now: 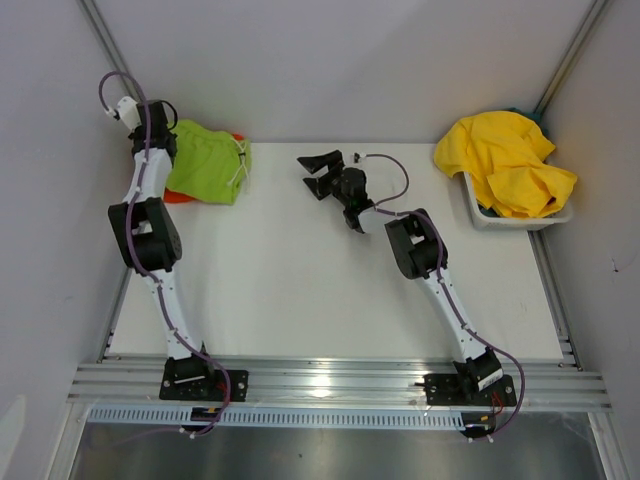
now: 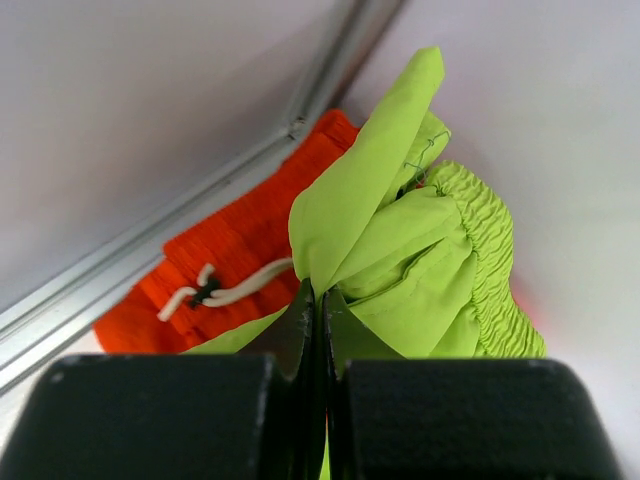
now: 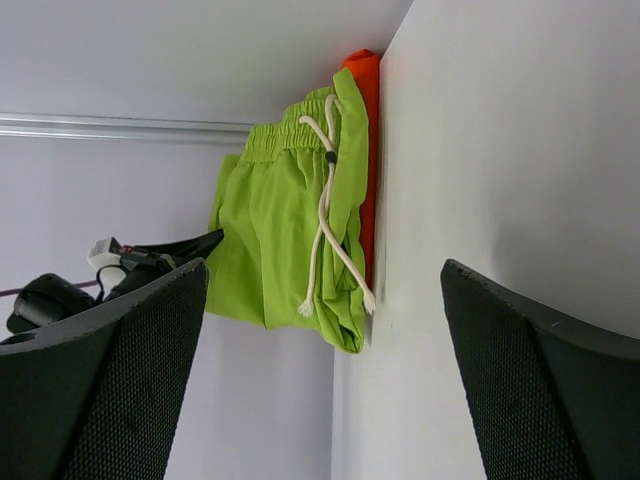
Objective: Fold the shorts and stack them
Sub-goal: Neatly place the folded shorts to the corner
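Observation:
The lime green shorts [image 1: 210, 160] lie on the orange shorts [image 1: 178, 197] at the back left corner of the table. My left gripper [image 1: 170, 138] is over their left edge, shut on a pinch of green fabric. In the left wrist view its jaws [image 2: 320, 300] are pressed together on a raised fold of the green shorts [image 2: 400, 240], with the orange shorts [image 2: 240, 250] and their white drawstring beneath. My right gripper [image 1: 312, 175] hovers open and empty at mid-table. Its wrist view shows the green shorts [image 3: 270, 230], a loose drawstring, and the orange shorts [image 3: 366, 150] ahead of the gripper [image 3: 325, 265].
Yellow shorts [image 1: 510, 160] are heaped in a white bin [image 1: 480, 215] at the back right corner. Grey walls enclose the table on the left, back and right. An aluminium rail [image 1: 330, 375] runs along the near edge by the arm bases.

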Controlling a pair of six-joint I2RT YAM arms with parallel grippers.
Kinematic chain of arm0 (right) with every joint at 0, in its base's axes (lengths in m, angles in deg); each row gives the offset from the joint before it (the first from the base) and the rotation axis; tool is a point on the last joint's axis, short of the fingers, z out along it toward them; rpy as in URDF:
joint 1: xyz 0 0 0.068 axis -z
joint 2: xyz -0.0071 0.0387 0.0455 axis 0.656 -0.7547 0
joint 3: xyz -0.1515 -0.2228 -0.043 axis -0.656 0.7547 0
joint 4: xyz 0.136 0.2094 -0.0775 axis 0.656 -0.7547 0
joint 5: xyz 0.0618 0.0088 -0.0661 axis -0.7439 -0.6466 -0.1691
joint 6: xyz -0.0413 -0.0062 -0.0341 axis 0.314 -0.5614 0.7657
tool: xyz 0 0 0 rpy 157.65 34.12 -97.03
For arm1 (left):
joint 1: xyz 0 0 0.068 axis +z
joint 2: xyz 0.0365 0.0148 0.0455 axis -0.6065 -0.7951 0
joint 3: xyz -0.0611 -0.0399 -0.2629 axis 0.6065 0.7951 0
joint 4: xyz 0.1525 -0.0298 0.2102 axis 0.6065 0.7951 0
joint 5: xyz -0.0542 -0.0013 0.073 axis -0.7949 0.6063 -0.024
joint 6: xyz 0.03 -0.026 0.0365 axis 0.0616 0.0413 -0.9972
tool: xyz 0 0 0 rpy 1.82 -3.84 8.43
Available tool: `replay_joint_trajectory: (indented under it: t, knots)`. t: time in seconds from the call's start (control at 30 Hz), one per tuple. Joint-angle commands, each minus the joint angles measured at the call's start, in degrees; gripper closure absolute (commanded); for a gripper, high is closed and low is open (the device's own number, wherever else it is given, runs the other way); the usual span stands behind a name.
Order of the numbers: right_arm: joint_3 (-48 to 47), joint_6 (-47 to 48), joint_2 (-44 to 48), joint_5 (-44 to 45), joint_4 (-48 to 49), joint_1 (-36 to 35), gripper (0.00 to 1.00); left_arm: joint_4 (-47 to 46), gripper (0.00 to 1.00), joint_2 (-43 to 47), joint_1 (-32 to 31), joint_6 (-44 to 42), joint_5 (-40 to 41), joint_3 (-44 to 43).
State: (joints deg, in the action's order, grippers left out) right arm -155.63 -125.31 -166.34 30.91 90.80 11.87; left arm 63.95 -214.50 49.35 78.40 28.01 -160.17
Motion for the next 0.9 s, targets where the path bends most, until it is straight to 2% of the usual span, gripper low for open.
replay_joint_trajectory:
  t: [0.0, 0.17, 0.37, 0.4, 0.43, 0.47, 0.5, 0.57, 0.63, 0.87]
  knots:
    - [1.1, 1.5, 3.3, -0.8, 0.4, 0.6, 0.01, -1.9, 1.0, 2.5, 2.2, 2.1, 4.3, -1.7]
    - [1.5, 1.4, 3.3, -0.9, 1.0, 0.7, 0.01, 0.7, 1.0, 1.6, 3.1, 3.3, 8.4, -1.9]
    - [2.1, 1.2, 3.3, -1.3, 1.8, 0.9, 0.01, 2.1, 0.9, -3.3, 4.5, 6.7, 2.6, -3.9]
    - [2.2, 1.2, 3.3, -1.4, 1.9, 1.1, 0.01, 2.8, 0.86, -4.1, 4.6, 7.2, 1.9, -5.4]
    - [2.4, 1.2, 3.3, -1.5, 2.1, 1.2, 0.0, 4.1, 0.67, -5.7, 4.9, 7.6, 0.6, -6.3]
    - [2.7, 1.1, 3.4, -1.5, 2.4, 1.2, 0.01, 4.4, 0.57, -6.4, 5.0, 8.2, -0.2, -7.0]
    - [3.0, 0.8, 3.5, -1.5, 2.7, 1.4, 0.01, 4.9, 0.33, -7.4, 5.1, 8.4, -0.6, -7.5]
    - [3.4, 0.6, 3.5, -1.9, 3.4, 1.6, 0.01, 6.5, 0.11, -8.3, 5.2, 9.0, -0.7, -9.3]
    - [3.6, 0.7, 3.7, -2.1, 3.3, 1.8, 0.01, 7.2, 0.01, -8.7, 5.1, 8.8, -1.0, -10.0]
    - [4.0, 1.9, 4.8, -3.8, 1.5, 2.0, 0.01, 10.5, 0.01, -6.7, 5.0, 6.9, 0.4, -12.6]
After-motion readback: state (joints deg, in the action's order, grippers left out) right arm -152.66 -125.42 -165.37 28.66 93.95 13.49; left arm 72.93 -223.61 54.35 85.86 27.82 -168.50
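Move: The red shorts, the base of the stack in the far left corner, have their middle some 12 cm right of the left hand, 3 cm farther out and about 16 cm below. The green shorts, still pinched at their left end in its shut fingers, spread over them, their middle about 15 cm right, 3 cm ahead and 12 cm down. From the idle right hand the red shorts lie about 35 cm left, 4 cm ahead and 6 cm lower. The green shorts' pinched left end is drawn about 5 cm to the left, towards the side wall, by the left hand. Its fingers then spread from shut to wide open and let go as the hand drops roughly 7 cm towards the stack, rising slightly at the last, the wrist having turned nearly 10 degrees counter-clockwise. ##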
